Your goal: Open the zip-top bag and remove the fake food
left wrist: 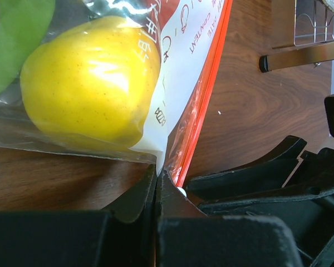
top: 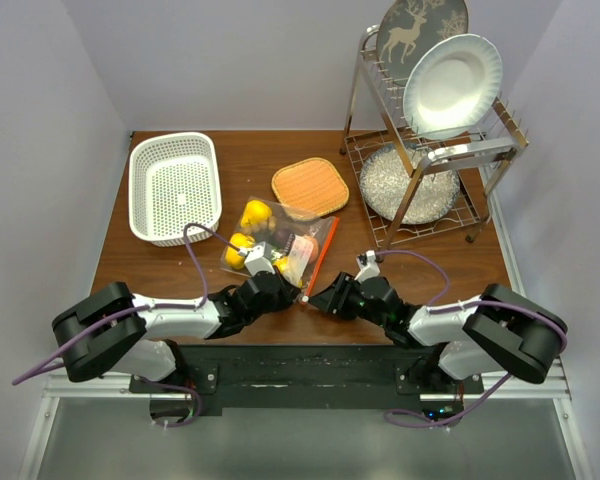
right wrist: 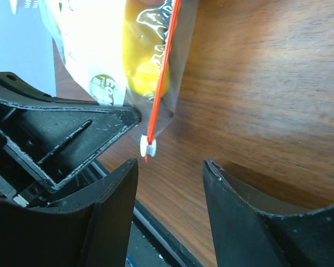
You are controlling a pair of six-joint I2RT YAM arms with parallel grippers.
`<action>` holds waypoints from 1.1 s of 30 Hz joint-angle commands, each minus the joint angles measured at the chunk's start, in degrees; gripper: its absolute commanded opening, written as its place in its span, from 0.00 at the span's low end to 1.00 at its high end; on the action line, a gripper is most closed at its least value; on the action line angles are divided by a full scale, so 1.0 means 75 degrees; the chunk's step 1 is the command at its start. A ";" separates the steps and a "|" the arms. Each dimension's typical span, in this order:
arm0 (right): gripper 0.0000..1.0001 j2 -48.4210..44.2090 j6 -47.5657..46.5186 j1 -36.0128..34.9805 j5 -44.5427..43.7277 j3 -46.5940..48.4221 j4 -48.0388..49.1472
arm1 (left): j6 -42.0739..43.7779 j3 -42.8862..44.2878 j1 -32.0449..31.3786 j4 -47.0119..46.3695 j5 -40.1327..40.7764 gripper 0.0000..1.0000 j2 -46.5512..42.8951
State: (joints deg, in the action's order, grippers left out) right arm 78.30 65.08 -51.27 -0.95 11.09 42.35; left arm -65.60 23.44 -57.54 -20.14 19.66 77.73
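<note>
The zip-top bag (top: 280, 243) lies on the table in front of both arms, with its orange-red zipper strip (top: 322, 257) along the right side. Through the plastic show pieces of the fake food: yellow fruits (top: 255, 213), a big yellow one (left wrist: 92, 83) and a green piece (left wrist: 16, 39). My left gripper (left wrist: 157, 171) is shut on the bag's near corner, right beside the zipper strip (left wrist: 206, 94). My right gripper (right wrist: 171, 167) stands open just short of the strip's near end. The white slider (right wrist: 148, 146) sits ahead of its left fingertip (right wrist: 128, 169), untouched.
A white perforated basket (top: 175, 187) stands at the back left. The square orange mat (top: 310, 186) lies behind the bag. A metal dish rack (top: 380, 225) with a white plate (top: 452, 85) and a deer plate (top: 420, 25) fills the back right.
</note>
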 commanded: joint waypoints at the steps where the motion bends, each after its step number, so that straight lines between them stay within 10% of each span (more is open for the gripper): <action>1: 0.54 0.0047 0.0170 -0.0125 -0.0284 0.0220 0.0318 | -0.0112 -0.0009 -0.0074 -0.0221 -0.0078 0.00 -0.0134; 33: 0.05 0.0355 0.0112 -0.0184 -0.0810 0.0654 0.0191 | 0.0146 -0.0418 -0.0203 0.0189 -0.1273 0.00 -0.0355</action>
State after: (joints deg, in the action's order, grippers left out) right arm 84.99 67.05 -52.77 -1.58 14.57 45.50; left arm -65.36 22.41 -58.02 -20.10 14.61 77.69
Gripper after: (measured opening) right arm 0.141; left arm 0.016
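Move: The zip slider, at the near end of the red zip strip, sits about 2 cm left of the right hand's open fingertips, 1 cm ahead and 1 cm below. From that hand the strip's middle is some 9 cm ahead and 1 cm right, and the yellow fruit inside the bag 7 cm ahead and 7 cm left. The left hand, already shut on the bag's corner, has the slider 2 cm to its right and 1 cm back. The right fingers close on the zip slider from either side and pinch it, after the hand has eased about 2 cm left towards the left gripper, its wrist barely turning. The left hand keeps its pinch on the bag's corner beside it and draws that corner back about 2 cm, mostly towards the end, turning a few degrees clockwise. ##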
